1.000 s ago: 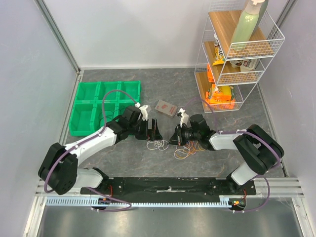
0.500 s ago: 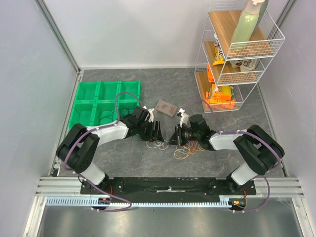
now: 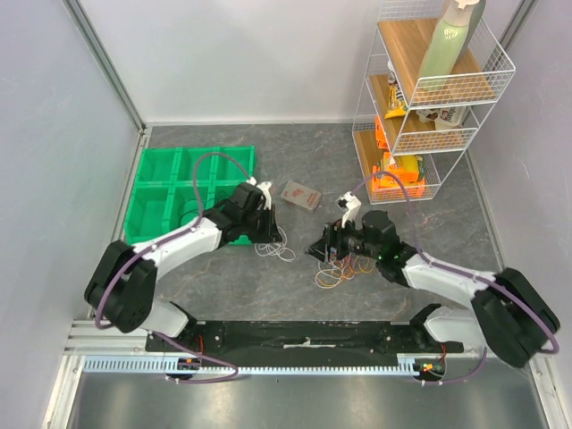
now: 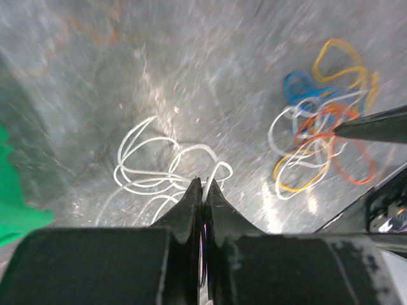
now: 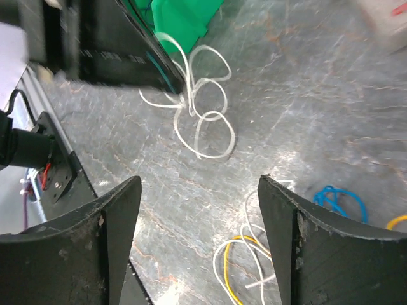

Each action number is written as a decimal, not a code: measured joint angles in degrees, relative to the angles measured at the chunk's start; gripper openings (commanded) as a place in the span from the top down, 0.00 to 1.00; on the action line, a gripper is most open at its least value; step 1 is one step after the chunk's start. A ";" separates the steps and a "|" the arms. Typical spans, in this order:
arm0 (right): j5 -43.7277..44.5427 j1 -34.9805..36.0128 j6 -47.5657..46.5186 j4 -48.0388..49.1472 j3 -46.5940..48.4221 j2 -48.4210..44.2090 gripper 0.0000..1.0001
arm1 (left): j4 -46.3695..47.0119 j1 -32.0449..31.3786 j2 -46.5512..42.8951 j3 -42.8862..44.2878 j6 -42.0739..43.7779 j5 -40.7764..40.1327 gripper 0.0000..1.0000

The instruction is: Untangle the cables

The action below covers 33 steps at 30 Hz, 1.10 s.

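My left gripper [image 4: 203, 184] is shut on a white cable [image 4: 159, 166], whose loops trail onto the grey table in front of it. In the top view this gripper [image 3: 271, 231] sits by the green tray's corner, with the white cable [image 3: 277, 250] just below it. The rest of the cables [image 3: 341, 270], yellow, white, blue and orange-red, lie in a bunch [image 4: 318, 140] to the right. My right gripper [image 5: 200, 181] hangs open over bare table between the white cable [image 5: 205, 124] and the bunch [image 5: 254, 267], holding nothing. It [image 3: 323, 250] stands at the bunch's left edge.
A green compartment tray [image 3: 183, 192] lies at the left, partly beneath my left arm. A small pinkish box [image 3: 301, 195] rests behind the two grippers. A white wire shelf [image 3: 429, 107] with packets and a bottle stands at the back right.
My left gripper has shut on the white cable and drawn it left, away from the bunch. My right gripper has opened and let go, its arm shifting right.
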 measured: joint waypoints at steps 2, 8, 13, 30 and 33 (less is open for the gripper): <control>2.56 0.00 -0.98 0.04 -1.92 -4.15 0.18 | -1.27 0.85 -2.49 2.03 0.48 -0.81 0.98; 7.85 0.00 -2.69 1.16 -7.72 -7.63 0.19 | -1.97 11.06 -7.17 11.15 0.59 -1.64 0.98; 9.03 0.00 -3.19 1.29 -9.57 -7.23 0.19 | -1.79 23.08 -3.76 20.63 -2.80 -2.08 0.98; 9.20 0.00 -3.32 3.54 -9.60 -5.92 0.20 | -4.31 31.15 29.03 44.37 -7.52 1.01 0.37; 9.18 0.00 -3.32 3.54 -9.60 -5.84 0.20 | -4.85 31.08 28.74 44.15 -7.15 2.01 0.12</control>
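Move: The left hand, with the white cable already pinched, has the green bin's far right compartment about 25 cm ahead, 12 cm left and 4 cm below; the near right compartment is 10 cm ahead and 12 cm left, the small box 14 cm ahead and 10 cm right. From the open right hand, the remaining tangle lies some 9 cm right, 4 cm back and 7 cm below, the small box 17 cm ahead and 4 cm left. Left hand arcs white cable 30 cm forward-left, opens over bin; right eases 4 cm rightward, down towards tangle. ##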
